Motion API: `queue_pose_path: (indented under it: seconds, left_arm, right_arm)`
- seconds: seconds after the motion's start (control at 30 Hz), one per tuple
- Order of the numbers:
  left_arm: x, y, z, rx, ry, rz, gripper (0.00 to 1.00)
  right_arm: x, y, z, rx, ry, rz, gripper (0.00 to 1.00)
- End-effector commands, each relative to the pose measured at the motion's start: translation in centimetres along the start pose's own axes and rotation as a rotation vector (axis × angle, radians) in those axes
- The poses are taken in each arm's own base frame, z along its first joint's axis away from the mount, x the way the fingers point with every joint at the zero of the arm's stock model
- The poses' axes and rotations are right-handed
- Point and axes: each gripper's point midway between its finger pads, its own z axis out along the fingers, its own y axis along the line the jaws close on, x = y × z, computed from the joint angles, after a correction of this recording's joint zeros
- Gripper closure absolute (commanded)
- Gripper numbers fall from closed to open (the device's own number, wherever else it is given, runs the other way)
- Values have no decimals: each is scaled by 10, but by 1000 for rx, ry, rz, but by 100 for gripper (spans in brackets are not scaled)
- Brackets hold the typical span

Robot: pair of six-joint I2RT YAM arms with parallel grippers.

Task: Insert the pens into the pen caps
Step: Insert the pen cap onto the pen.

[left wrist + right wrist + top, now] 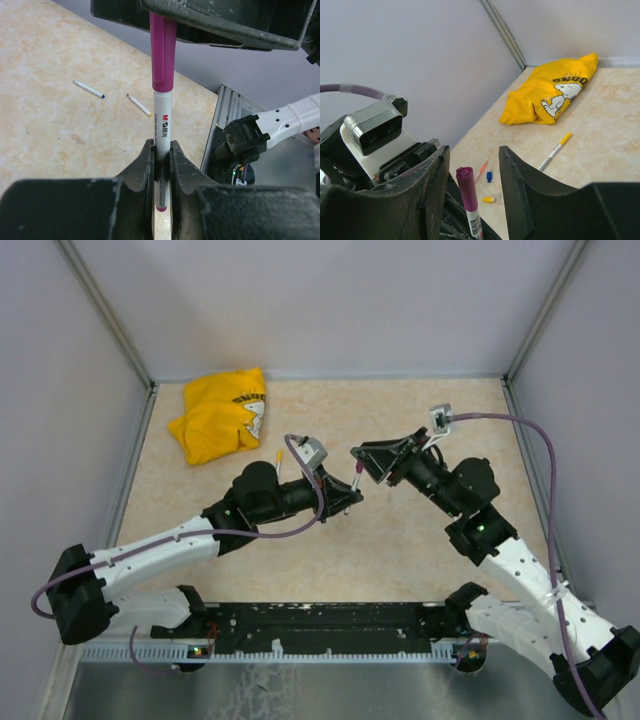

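My left gripper (161,150) is shut on a white pen (162,117) and holds it upright above the table. A purple pen cap (163,52) sits on the pen's upper end. My right gripper (474,149) is open, its jaws standing on either side of the purple cap (466,187) with a gap on each side. From above, the two grippers (350,495) (362,462) meet at mid-table with the pen (356,480) between them. Loose on the table lie a blue cap (489,176), a yellow cap (489,199) and an orange pen (481,171).
A folded yellow cloth (222,415) lies at the back left. A pen wearing a yellow cap (554,152) rests near it. Two uncapped pens, one blue-tipped (89,89) and one yellow-tipped (138,105), lie on the table. Grey walls enclose the table on three sides.
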Motion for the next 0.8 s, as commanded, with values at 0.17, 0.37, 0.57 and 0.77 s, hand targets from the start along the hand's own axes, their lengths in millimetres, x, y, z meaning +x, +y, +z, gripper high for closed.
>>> queue_pose_path:
  seconds: [0.17, 0.37, 0.57, 0.77]
  left_arm:
    - [-16, -12, 5, 54, -23, 26, 100]
    - [-17, -12, 5, 52, -24, 24, 100]
    - [-34, -5, 9, -5, -51, 56, 100]
    - [-62, -8, 14, -14, -109, 80, 100]
  right_arm:
    - [-18, 22, 0, -81, -28, -45, 64]
    - [-11, 18, 0, -75, -9, -48, 82]
    - [5, 6, -1, -55, 30, -68, 100]
    - [21, -2, -4, -61, 58, -93, 100]
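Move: The magenta pen cap, already on the pen, sits between the right hand's open fingers, its middle about 2 cm below that hand's point. From the left hand, which keeps the pen pinched and leaning forward, the cap is some 3 cm ahead and 6 cm up. From the right hand, the pen's middle is about 4 cm back and 7 cm down; the yellow-capped pen lies on the table roughly 18 cm ahead, 19 cm left and 34 cm below. The right fingers close from about half open and pinch the pen cap from both sides, the hand staying within half a centimetre of its place. The left keeps its grip on the pen, creeps slightly back and right, then pushes forward about 1 cm with the pen's foot still clear of the table, seeming to bear up into the gripped cap. ##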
